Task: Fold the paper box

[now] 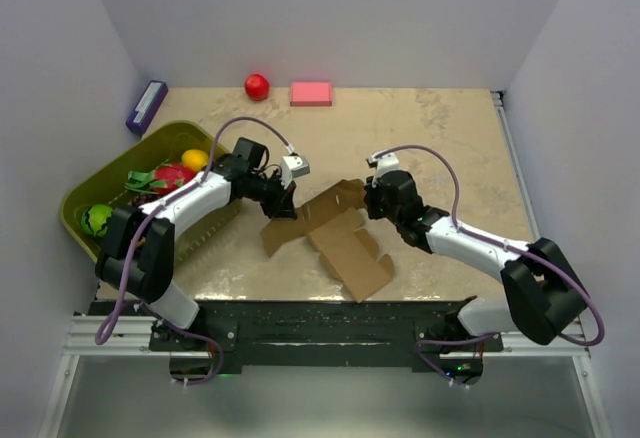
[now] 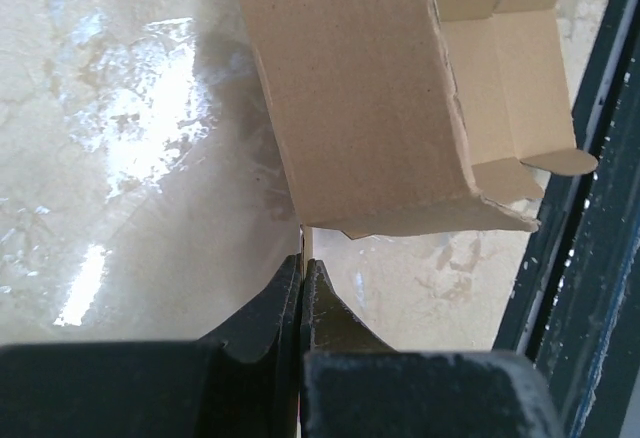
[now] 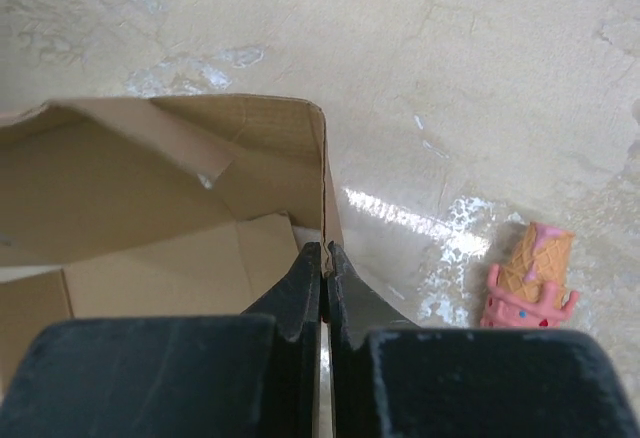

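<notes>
The paper box (image 1: 335,233) is a brown cardboard sheet, partly raised, lying mid-table near the front edge. My left gripper (image 1: 285,203) holds its left end, and my right gripper (image 1: 370,198) holds its right end. In the left wrist view the jaws (image 2: 303,263) are shut on a thin cardboard edge below a raised panel of the box (image 2: 360,98). In the right wrist view the jaws (image 3: 324,250) pinch the upright corner wall of the box (image 3: 150,188), with flat flaps lying behind it.
An olive bin (image 1: 165,133) with toy fruit stands at the left. A purple box (image 1: 146,106), a red ball (image 1: 257,86) and a pink block (image 1: 311,93) lie along the back. A pink ice-cream toy (image 3: 525,278) lies right of my right gripper. The black front rail (image 2: 590,218) runs beside the box.
</notes>
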Motion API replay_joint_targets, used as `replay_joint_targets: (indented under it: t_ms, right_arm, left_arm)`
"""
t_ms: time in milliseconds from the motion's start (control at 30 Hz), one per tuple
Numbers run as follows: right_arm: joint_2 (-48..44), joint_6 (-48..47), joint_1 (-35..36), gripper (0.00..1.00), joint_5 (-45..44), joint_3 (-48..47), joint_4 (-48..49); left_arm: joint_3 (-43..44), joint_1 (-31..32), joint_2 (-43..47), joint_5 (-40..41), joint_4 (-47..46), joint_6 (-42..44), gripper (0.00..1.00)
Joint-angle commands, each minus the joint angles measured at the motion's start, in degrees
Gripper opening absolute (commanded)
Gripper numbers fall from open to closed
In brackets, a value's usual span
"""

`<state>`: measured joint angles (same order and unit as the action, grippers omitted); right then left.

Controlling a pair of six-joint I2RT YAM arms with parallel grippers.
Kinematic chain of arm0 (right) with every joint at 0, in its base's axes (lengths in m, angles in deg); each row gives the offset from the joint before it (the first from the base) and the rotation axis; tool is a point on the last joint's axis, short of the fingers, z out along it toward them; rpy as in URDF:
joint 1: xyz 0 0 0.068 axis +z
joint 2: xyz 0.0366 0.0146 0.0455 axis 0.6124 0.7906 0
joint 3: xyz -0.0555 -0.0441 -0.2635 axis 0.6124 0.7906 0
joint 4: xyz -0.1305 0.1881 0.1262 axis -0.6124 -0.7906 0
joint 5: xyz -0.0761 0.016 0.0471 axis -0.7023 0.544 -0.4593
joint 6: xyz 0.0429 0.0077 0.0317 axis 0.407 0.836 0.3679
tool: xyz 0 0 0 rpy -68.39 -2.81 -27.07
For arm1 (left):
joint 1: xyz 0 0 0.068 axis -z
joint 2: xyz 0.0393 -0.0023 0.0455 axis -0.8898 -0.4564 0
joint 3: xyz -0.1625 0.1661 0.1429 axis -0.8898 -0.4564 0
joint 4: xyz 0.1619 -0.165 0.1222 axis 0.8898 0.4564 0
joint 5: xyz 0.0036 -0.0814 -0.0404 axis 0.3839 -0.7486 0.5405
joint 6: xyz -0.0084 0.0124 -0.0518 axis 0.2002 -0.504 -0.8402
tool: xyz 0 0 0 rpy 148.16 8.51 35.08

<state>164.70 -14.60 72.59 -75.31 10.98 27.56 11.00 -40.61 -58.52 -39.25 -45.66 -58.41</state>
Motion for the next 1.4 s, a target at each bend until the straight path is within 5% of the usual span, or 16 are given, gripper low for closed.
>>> replay_joint_targets:
  t_ms: [0, 433, 1100, 1200, 1367]
  right_arm:
    - [-4.62, 3.32, 3.04, 0.00, -2.26, -0.22, -3.06]
    - [-7.26, 19.49, 12.28, 0.00, -9.38, -1.45, -14.57]
    - [-7.44, 26.52, 17.47, 0.02, -12.36, -1.45, -17.47]
    - [-8.66, 27.84, 17.47, 0.12, -14.47, -1.97, -19.84]
    - [-14.38, 27.24, 17.47, 0.58, -17.73, -3.73, -24.59]
  left_arm:
    - [1.40, 0.00, 1.20, 2.67, -4.23, -2.51, 0.00]
    - [-0.01, 1.67, 1.72, 13.82, -13.91, -13.14, 0.00]
    - [-3.26, 6.24, 2.25, 17.43, -23.58, -23.61, 0.00]
    - [-3.08, 6.76, 2.16, 16.73, -22.18, -20.63, 0.00]
    - [-3.61, 8.87, 2.87, 15.77, -20.07, -10.97, 0.00]
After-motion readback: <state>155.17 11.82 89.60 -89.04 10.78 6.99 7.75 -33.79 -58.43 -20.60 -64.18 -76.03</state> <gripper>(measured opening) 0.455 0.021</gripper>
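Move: The paper box's big open panel lies with its middle about 8 cm back and 6 cm left of the right hand, and 4 cm back and 13 cm right of the left, some 6 cm lower. Its standing wall runs between the hands, its middle about 8 cm left and 1 cm back of the right hand, and 10 cm right and 4 cm ahead of the left. The ice-cream toy lies 4 cm ahead and 9 cm right of the right hand. The box, still pinched at both ends of its standing wall, is swung clockwise between the hands: the right drags its end back about 8 cm and some 4 cm left, the left takes its corner about 4 cm forward, then a little right, turning counter-clockwise. The left keeps its pinch; the right at last opens about halfway, easing right and slightly farther back. ##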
